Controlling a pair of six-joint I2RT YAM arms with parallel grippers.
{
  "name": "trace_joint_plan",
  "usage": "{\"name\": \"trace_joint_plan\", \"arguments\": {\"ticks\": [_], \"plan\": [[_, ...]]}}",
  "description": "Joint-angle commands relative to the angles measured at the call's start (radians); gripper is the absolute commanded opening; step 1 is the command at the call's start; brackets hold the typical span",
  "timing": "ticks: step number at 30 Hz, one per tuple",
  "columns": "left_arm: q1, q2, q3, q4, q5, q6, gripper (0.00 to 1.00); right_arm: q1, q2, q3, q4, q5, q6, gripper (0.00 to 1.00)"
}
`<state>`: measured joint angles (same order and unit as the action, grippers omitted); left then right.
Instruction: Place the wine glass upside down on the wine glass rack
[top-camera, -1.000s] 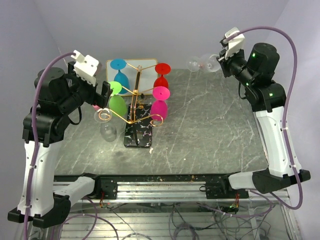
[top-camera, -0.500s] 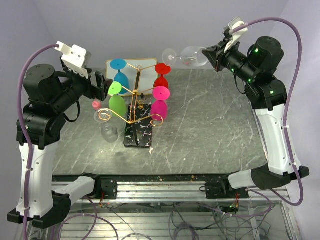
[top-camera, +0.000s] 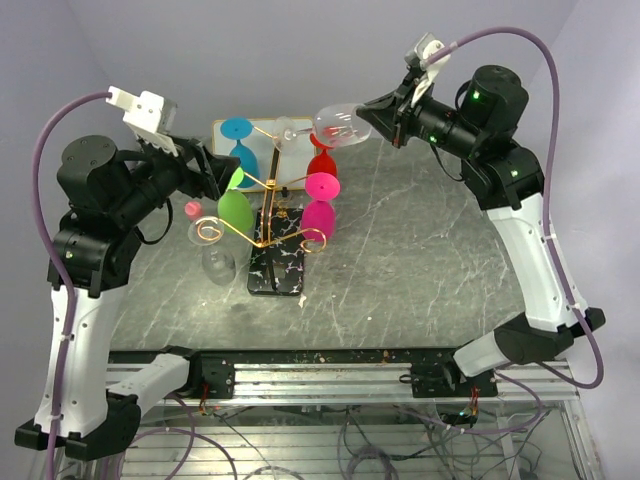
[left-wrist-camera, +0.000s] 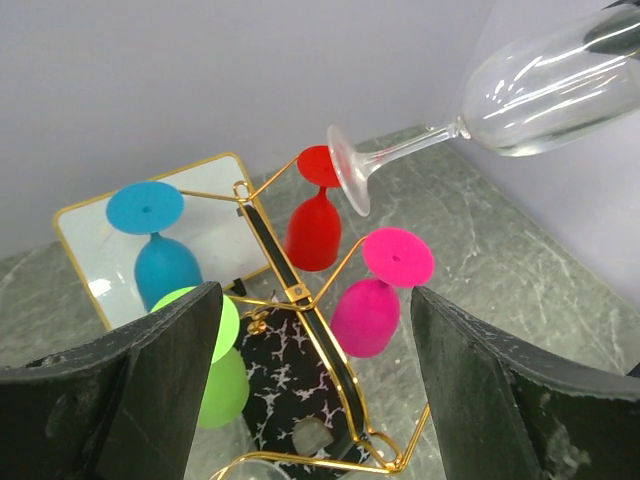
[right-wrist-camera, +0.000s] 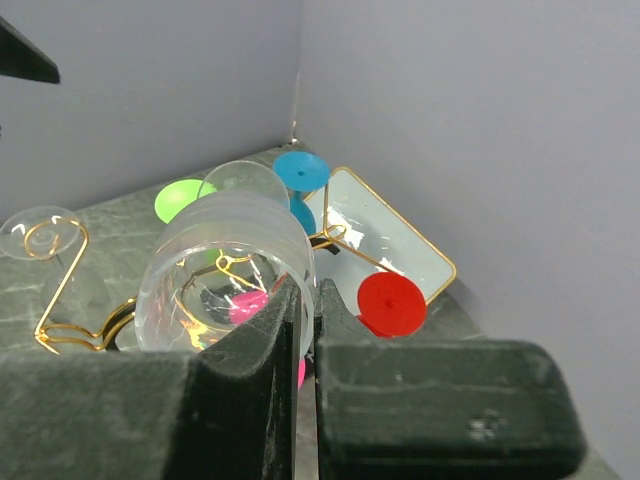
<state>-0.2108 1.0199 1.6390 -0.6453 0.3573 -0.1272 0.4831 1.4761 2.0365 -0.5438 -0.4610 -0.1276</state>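
My right gripper (top-camera: 388, 120) is shut on the rim of a clear wine glass (top-camera: 338, 123). The glass lies nearly level in the air, its foot pointing left above the back of the wine glass rack (top-camera: 262, 215). In the right wrist view one finger is inside the glass (right-wrist-camera: 225, 262) and one outside, at my right gripper (right-wrist-camera: 308, 330). The rack is a gold post with scrolled arms on a black veined base (top-camera: 280, 268). My left gripper (top-camera: 215, 172) hangs open at the rack's left, beside the green glass (top-camera: 235, 208). Nothing is between its fingers (left-wrist-camera: 150, 390), and the rack (left-wrist-camera: 300, 295) lies below.
Blue (top-camera: 240, 150), red (top-camera: 323, 152) and pink (top-camera: 320, 208) glasses hang upside down on the rack, like the green one. A clear glass (top-camera: 215, 262) hangs at its front left. A white gold-rimmed tray (top-camera: 265, 148) lies behind the rack. Grey walls close in at the back.
My right arm swung left, carrying the clear glass from the table's back right to above the rack's back. My left arm rose and drew back a little, its jaws slightly narrower.
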Motion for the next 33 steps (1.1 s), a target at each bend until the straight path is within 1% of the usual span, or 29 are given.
{"name": "trace_joint_plan", "arguments": {"ticks": [1, 7, 15, 18, 20, 23, 29, 33], "plan": [[0.010, -0.006, -0.048, 0.126, 0.052, -0.104, 0.85, 0.006, 0.027, 0.060, 0.054, -0.040, 0.050, 0.00], [0.010, 0.007, -0.135, 0.250, 0.085, -0.247, 0.83, 0.006, 0.047, 0.068, 0.070, -0.067, 0.088, 0.00], [0.010, 0.077, -0.199, 0.369, 0.178, -0.380, 0.82, 0.006, 0.001, -0.001, 0.125, -0.114, 0.148, 0.00], [0.010, 0.093, -0.221, 0.418, 0.205, -0.420, 0.78, 0.005, -0.011, -0.011, 0.133, -0.116, 0.156, 0.00], [0.010, 0.109, -0.227, 0.435, 0.221, -0.434, 0.73, 0.006, -0.016, -0.018, 0.135, -0.119, 0.159, 0.00], [0.008, 0.132, -0.225, 0.432, 0.235, -0.432, 0.67, 0.006, -0.032, -0.042, 0.148, -0.128, 0.166, 0.00], [0.000, 0.143, -0.229, 0.457, 0.256, -0.431, 0.61, 0.006, -0.062, -0.086, 0.162, -0.120, 0.157, 0.00], [-0.007, 0.154, -0.225, 0.460, 0.259, -0.423, 0.53, 0.006, -0.073, -0.107, 0.170, -0.120, 0.153, 0.00]]}}
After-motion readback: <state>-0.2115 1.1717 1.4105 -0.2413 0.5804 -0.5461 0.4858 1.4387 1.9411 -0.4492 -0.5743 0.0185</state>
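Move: The clear wine glass lies level in the right fingers, its foot about 11 cm ahead, 12 cm right and 5 cm below the left hand; from the right hand that foot is some 13 cm left, neither ahead nor back, a touch lower. About 18 cm below the left hand on the rack are the red glass's foot, 14 cm ahead and 15 cm right, the pink one, 5 cm ahead and 15 cm right, and the empty hook, 6 cm back and 15 cm right. The right fingers keep their pinch on the clear glass's rim, edging about 2 cm left and then 3 cm back while turning slightly counter-clockwise to bring the foot over. The left hand comes to meet it, about 6 cm forward, 6 cm right and 5 cm down, rolling its left side down some 20 degrees, tipping its fingers down and rightward, and narrowing its still open gap around the foot end without closing on it. ##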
